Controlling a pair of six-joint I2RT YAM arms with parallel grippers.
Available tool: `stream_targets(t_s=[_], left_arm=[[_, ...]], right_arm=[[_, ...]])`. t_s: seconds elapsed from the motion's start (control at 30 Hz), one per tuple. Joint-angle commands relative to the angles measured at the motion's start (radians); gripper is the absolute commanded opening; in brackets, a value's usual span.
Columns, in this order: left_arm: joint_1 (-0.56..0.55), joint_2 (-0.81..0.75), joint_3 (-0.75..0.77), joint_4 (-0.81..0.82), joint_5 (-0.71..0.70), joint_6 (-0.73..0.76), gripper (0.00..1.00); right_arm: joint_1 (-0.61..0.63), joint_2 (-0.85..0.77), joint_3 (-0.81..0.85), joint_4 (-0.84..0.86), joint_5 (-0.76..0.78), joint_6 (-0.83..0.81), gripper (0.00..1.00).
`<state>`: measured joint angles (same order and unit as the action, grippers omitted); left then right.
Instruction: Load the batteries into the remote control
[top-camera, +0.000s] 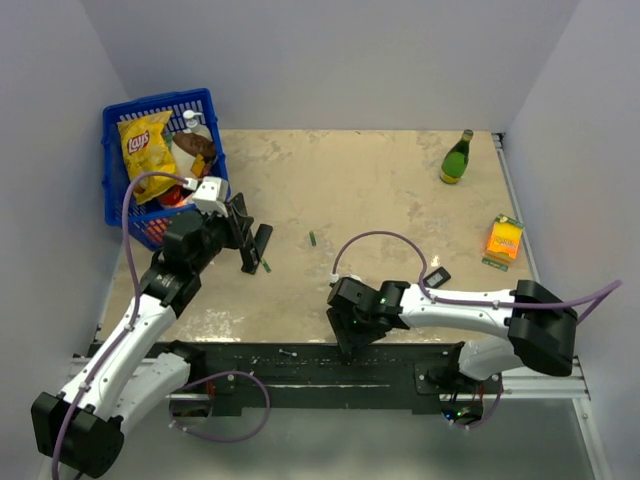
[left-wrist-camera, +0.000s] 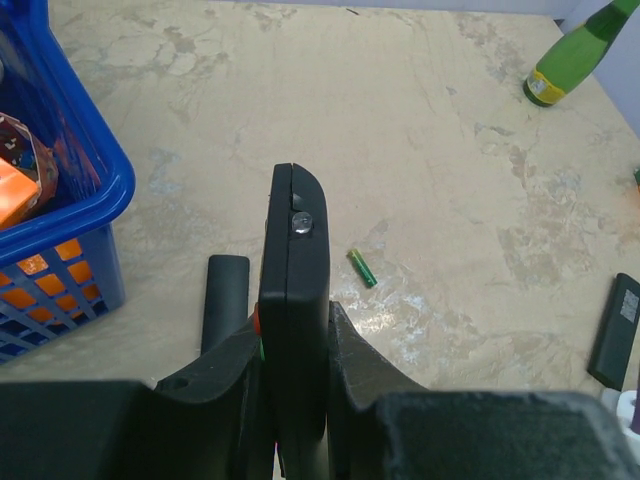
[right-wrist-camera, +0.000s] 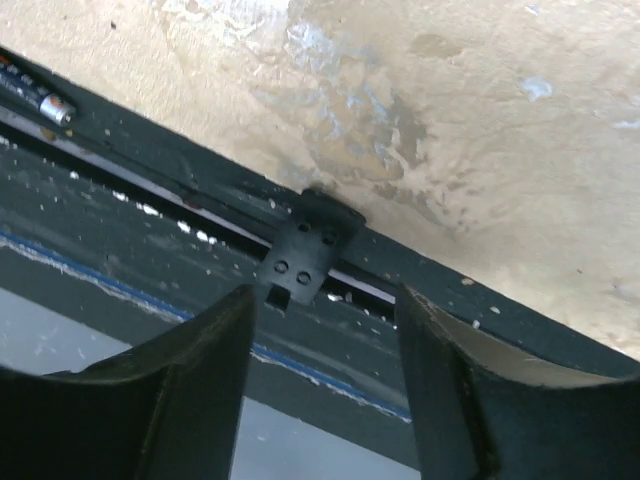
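My left gripper is shut on the long black remote control and holds it on edge above the table. A small round metallic spot shows on the remote's upper side. A short black bar lies just left of it. A thin green cylinder lies on the table to the right of the remote's tip. My right gripper is open and empty over the black front rail. A dark battery with a pale end lies on that rail to its left.
A blue basket of snacks stands at the back left. A green bottle stands at the back right and an orange box lies right. A small flat black piece lies near the right arm.
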<state>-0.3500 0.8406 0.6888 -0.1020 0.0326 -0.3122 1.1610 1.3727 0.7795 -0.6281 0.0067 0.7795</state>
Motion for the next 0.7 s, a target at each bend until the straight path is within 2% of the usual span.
stream_targets(t_s=[0.0,0.1,0.5,0.6,0.67], left_arm=[[-0.001,-0.040,-0.003,0.024,-0.020,0.036,0.00],[-0.003,-0.041,-0.005,0.024,-0.017,0.035,0.00],[-0.001,-0.038,-0.006,0.025,-0.005,0.032,0.00],[-0.001,-0.037,-0.008,0.027,-0.003,0.032,0.00],[-0.001,-0.034,-0.009,0.025,-0.003,0.032,0.00]], right_arm=[[0.006,0.029,0.001,0.068,-0.005,0.066,0.59],[0.006,0.049,-0.020,0.116,-0.025,0.076,0.54],[0.006,0.103,-0.106,0.226,-0.065,0.106,0.45],[0.008,0.114,-0.117,0.264,-0.079,0.107,0.37],[0.006,0.112,-0.105,0.266,-0.076,0.103,0.27]])
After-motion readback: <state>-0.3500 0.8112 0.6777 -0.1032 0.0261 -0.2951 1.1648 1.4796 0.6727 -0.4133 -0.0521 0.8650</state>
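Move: The right hand hovers open over the table's near edge. The small black battery cover lies about 5 cm below it and 1 cm to its left, level with it fore and aft. A loose battery rests some 16 cm to the hand's left and 4 cm back; the other remote is roughly 16 cm ahead and 25 cm to the right. From the left hand, the cover is about 25 cm back, 26 cm right and 23 cm down. Straight down for the most part, about 4 cm, the right hand sinks onto the battery cover at the table's near edge, easing a centimetre left and a centimetre back as it goes, the fingers still pointing down. They narrow to roughly half their gap as the hand descends, until the tips bracket the cover and come against both its long sides. ##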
